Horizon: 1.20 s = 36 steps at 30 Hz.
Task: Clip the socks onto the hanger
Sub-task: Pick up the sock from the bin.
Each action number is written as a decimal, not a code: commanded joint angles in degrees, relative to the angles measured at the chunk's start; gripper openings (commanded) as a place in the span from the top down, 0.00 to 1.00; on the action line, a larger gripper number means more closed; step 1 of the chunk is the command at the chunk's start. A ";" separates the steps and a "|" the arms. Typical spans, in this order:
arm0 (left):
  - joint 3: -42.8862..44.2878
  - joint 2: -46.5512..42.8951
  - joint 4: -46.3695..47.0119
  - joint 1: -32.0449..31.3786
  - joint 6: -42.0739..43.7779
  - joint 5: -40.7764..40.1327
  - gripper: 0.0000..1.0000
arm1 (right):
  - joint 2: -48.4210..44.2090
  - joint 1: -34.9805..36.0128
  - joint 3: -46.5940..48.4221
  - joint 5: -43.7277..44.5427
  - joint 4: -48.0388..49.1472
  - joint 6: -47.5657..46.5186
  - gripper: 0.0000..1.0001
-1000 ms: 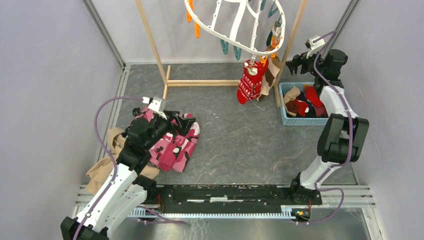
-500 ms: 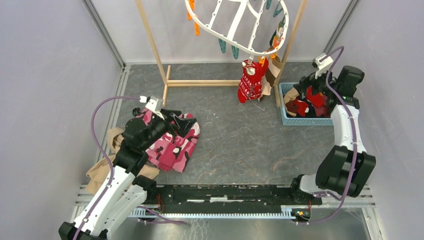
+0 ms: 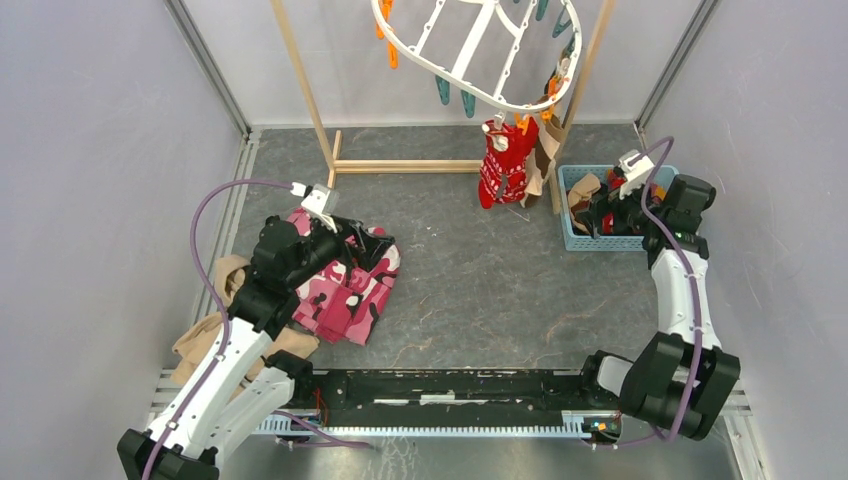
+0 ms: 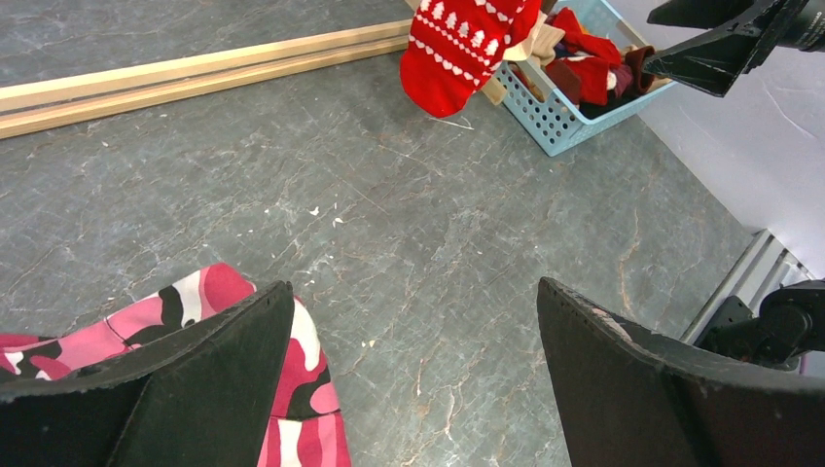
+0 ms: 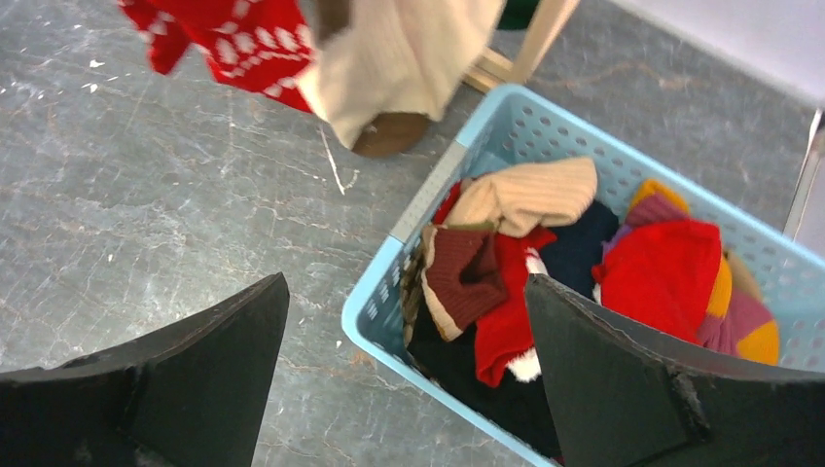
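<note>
The white oval hanger [image 3: 468, 55] hangs at the top of the top view, with orange and teal clips dangling. A red sock with a white pattern [image 3: 503, 165] [image 4: 457, 44] [image 5: 229, 34] hangs clipped from it, and a tan sock [image 3: 540, 165] [image 5: 404, 49] hangs just behind. More socks [image 5: 662, 263] in red, maroon, navy and tan lie piled in the blue basket [image 5: 389, 253] [image 3: 575, 240] [image 4: 559, 122]. My right gripper [image 3: 600, 215] [image 5: 406, 280] hovers open over the basket's near left rim, holding nothing. Open and holding nothing too, my left gripper [image 3: 350, 232] [image 4: 414, 283] hangs above the floor.
A pink camouflage cloth [image 3: 345, 290] [image 4: 214, 302] lies under the left gripper, and a tan cloth [image 3: 215, 330] sits by the left wall. The wooden rack [image 3: 400, 166] carrying the hanger stands at the back, one post beside the basket.
My right arm has swung down from beside the hanger to above the basket, its jaws spreading wider. The left arm has barely shifted.
</note>
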 commanded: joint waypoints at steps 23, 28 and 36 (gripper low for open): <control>-2.53 0.96 3.48 7.85 -3.59 5.24 0.01 | 34.19 0.10 17.37 16.02 13.60 29.55 0.27; -2.67 1.32 4.20 9.16 -4.29 6.61 0.01 | 38.38 0.42 21.20 14.64 14.04 32.39 0.36; -2.75 1.28 4.52 9.79 -4.50 6.87 0.02 | 37.45 0.73 20.53 14.04 17.05 31.68 0.66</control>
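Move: The beige sock lies in the blue bin about 15 cm ahead of the right hand, 5 cm to its right and 12 cm below. The brown sock is some 6 cm nearer than the beige one and 2 cm to its left; the red sock is about 7 cm nearer and 3 cm right of it, and the red-yellow sock some 12 cm right of it, about level. From the left hand the beige sock is about 24 cm ahead, 47 cm right and 17 cm lower. Forward and down into the bin the right hand goes, some 13 cm out and 10 cm down, bearing about 7 cm right early on. The wrist swings clockwise, tips down and rolls left side up, 20 to 25 degrees each, as the fingers close from wide to under half and straddle the beige sock's near part. The empty left hand drifts about 4 cm left, down and forward, fingers still open. ##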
